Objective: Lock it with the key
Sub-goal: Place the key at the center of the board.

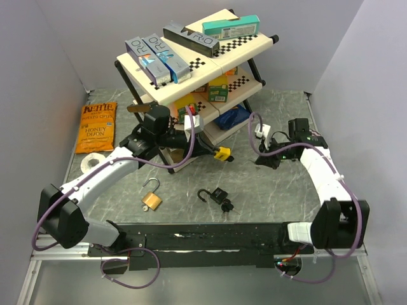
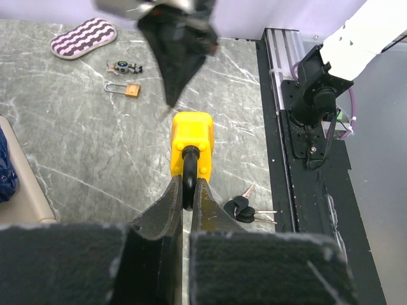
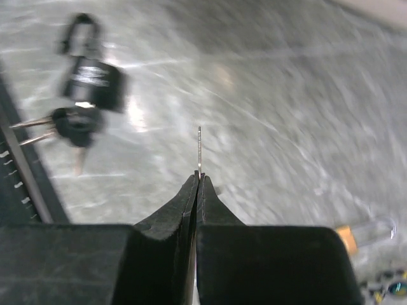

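Note:
A yellow padlock [image 2: 191,143] hangs above the table, and my left gripper [image 2: 187,181] is shut on its black shackle. In the top view the yellow padlock [image 1: 222,153] is just in front of the rack, with my left gripper [image 1: 210,150] to its left. My right gripper [image 3: 197,175] is shut on a key [image 3: 199,149], whose thin blade sticks out past the fingertips, edge-on. Seen from above, my right gripper [image 1: 264,159] is a short way right of the yellow lock. In the left wrist view the right gripper [image 2: 178,51] points down toward the lock's body.
An open black padlock [image 1: 216,194] with a bunch of keys [image 1: 226,205] lies near the front rail. An open brass padlock [image 1: 151,199] lies to its left. A rack of boxes [image 1: 191,57] stands at the back, with a chip bag [image 1: 96,127] and a tape roll [image 1: 92,162] at the left.

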`<action>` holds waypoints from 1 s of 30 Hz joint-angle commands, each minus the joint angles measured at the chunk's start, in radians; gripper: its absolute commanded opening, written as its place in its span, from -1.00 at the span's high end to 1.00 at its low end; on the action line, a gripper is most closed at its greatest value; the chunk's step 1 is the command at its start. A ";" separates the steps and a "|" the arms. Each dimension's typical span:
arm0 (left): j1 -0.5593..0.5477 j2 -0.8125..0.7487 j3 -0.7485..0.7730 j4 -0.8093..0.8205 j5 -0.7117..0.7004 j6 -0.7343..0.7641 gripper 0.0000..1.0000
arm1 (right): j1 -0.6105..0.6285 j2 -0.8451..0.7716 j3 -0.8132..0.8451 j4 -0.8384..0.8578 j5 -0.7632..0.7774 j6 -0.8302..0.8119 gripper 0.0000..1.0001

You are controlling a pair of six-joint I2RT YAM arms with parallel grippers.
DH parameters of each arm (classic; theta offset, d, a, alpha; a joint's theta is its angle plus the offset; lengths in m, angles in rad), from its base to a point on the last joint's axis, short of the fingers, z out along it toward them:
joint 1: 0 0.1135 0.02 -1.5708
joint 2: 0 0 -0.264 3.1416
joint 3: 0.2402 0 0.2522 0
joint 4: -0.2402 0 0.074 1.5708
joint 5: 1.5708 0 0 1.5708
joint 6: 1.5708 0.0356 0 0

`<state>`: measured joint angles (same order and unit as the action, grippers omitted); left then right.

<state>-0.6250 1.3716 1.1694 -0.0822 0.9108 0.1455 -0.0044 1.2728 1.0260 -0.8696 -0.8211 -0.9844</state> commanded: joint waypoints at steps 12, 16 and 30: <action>-0.147 -0.023 0.012 0.041 -0.096 0.002 0.98 | -0.095 0.418 0.085 0.391 0.329 0.305 1.00; -0.162 -0.005 0.022 0.050 -0.105 -0.009 0.98 | -0.101 0.468 0.117 0.428 0.350 0.303 1.00; -0.116 -0.023 0.098 0.076 0.005 -0.129 0.98 | -0.120 0.182 0.075 0.289 -0.021 0.143 -0.44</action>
<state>-0.7631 1.3773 1.1767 -0.1158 0.8318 0.0795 -0.1162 1.6714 1.1221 -0.5045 -0.6201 -0.7349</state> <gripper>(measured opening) 0.049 0.691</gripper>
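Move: My right hand has the key; the bare patch of tabletop I take it to lies about 11 cm ahead, 8 cm to the right and 13 cm below. The small brass padlock lies 5 cm right of that patch and about level with it, the bead keychain roughly 10 cm right of it. The black padlock sits some 6 cm back and 10 cm left of this hand. From my left hand, the patch is around 15 cm ahead, 22 cm right and 25 cm down. I swing the key forward and down about 12 cm each with my right hand, some 8 cm to the right, turning clockwise about 25 degrees towards the small brass padlock. Low over the table I spread my fingers wide, let go of the key, and rise about 4 cm. My left hand keeps its grip on the yellow padlock, drawing it about 4 cm back and 3 cm right. ##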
